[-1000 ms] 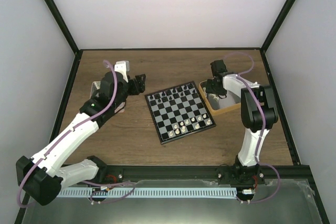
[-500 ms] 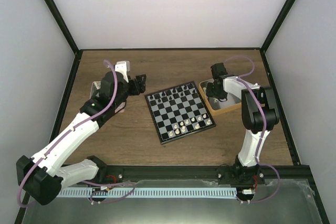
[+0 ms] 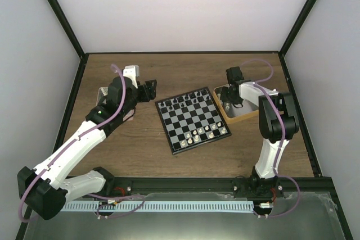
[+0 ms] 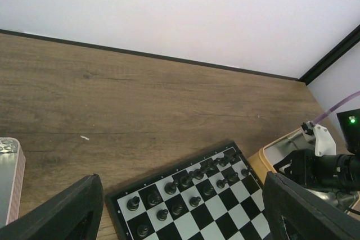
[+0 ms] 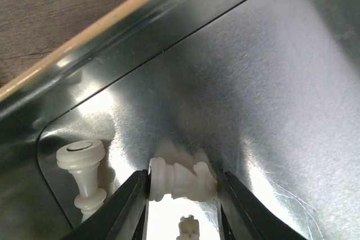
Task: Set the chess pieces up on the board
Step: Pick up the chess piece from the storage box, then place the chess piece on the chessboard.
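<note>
In the right wrist view my right gripper (image 5: pixel 183 190) is down inside the orange-tan metal tray (image 5: pixel 253 77), its two fingers pressed against the ends of a cream-white chess piece (image 5: pixel 181 180) lying on its side. Another white piece (image 5: pixel 83 168) lies just to its left, and a third (image 5: pixel 189 229) shows below. The board (image 3: pixel 193 119) lies mid-table with several white pieces (image 3: pixel 201 134) on its near rows and black chessmen (image 3: pixel 183 102) on its far rows. My left gripper (image 3: pixel 149 91) hovers open left of the board (image 4: pixel 191 206), holding nothing.
The orange-tan tray (image 3: pixel 241 118) sits against the board's right side. A pink-edged tray (image 4: pixel 8 178) lies at the left under my left arm. Bare wooden table stretches behind the board to the back wall.
My right gripper's jaws have narrowed onto the white piece in the tray. The left arm has not moved.
</note>
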Robot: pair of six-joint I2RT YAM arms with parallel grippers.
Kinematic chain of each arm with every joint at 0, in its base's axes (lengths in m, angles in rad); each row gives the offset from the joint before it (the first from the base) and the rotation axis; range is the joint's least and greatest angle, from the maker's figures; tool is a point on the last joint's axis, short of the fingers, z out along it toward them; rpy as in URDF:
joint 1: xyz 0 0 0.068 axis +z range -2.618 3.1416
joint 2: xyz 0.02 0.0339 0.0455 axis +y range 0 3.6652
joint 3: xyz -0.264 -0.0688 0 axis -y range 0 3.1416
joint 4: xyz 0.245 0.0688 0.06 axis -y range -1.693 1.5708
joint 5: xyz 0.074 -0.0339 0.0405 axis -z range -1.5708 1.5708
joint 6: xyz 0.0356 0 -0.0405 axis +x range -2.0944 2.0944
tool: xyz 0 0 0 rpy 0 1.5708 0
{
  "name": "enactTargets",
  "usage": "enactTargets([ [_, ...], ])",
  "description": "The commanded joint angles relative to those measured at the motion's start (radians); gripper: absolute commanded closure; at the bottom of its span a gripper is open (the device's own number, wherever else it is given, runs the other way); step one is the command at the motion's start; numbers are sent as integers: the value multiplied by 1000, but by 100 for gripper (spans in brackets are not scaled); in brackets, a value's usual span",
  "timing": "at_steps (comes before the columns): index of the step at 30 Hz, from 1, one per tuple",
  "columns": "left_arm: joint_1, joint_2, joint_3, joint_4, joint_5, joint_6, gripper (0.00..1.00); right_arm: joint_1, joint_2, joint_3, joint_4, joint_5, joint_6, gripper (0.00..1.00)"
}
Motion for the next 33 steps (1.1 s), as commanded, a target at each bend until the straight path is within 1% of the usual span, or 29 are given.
enactTargets([
  [1, 3, -11, 9, 3, -1, -9, 21, -9, -36, -15, 37, 21, 19, 71],
  [8, 3, 4, 5, 13, 40, -17, 21, -4, -149, -24, 29, 22, 39, 70],
  [13, 3, 19, -8, 30, 60, -38, 21, 44, -221, -20, -3, 23, 40, 69],
  [18, 3, 34, -21, 39, 76, -70, 21, 172, -273, -20, -46, 44, 50, 69],
  [22, 3, 46, -31, 38, 72, -96, 21, 338, -280, -23, -64, 44, 67, 68],
  [25, 3, 53, -40, 34, 68, -115, 21, 445, -245, -15, -83, 45, 82, 68],
  [29, 3, 58, -63, 32, 78, -137, 21, 529, -182, -20, -81, 53, 82, 68],
  [33, 3, 66, -84, 27, 93, -155, 21, 567, -120, 0, -99, 69, 60, 68],
])
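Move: The white chess piece is already pinched in the right hand, inside the storage box. The chessboard it is taken to has its middle about 18 cm to the left, 9 cm back and roughly level. The white pieces already set up stand some 13 cm left and 15 cm back, and a loose white piece in the box about 4 cm left and 1 cm ahead. From the left hand the board's middle lies some 23 cm to the right, 1 cm back and 26 cm below. The white piece, still pinched, is lifted about 9 cm clear of the storage box by the right hand, then swung left some 20 cm and back towards the robot over the middle of the board, turning nearly 30 degrees counter-clockwise and starting to sink by the end. The left hand, wide open and empty, lowers about 5 cm beside the board, tipping slightly down. ##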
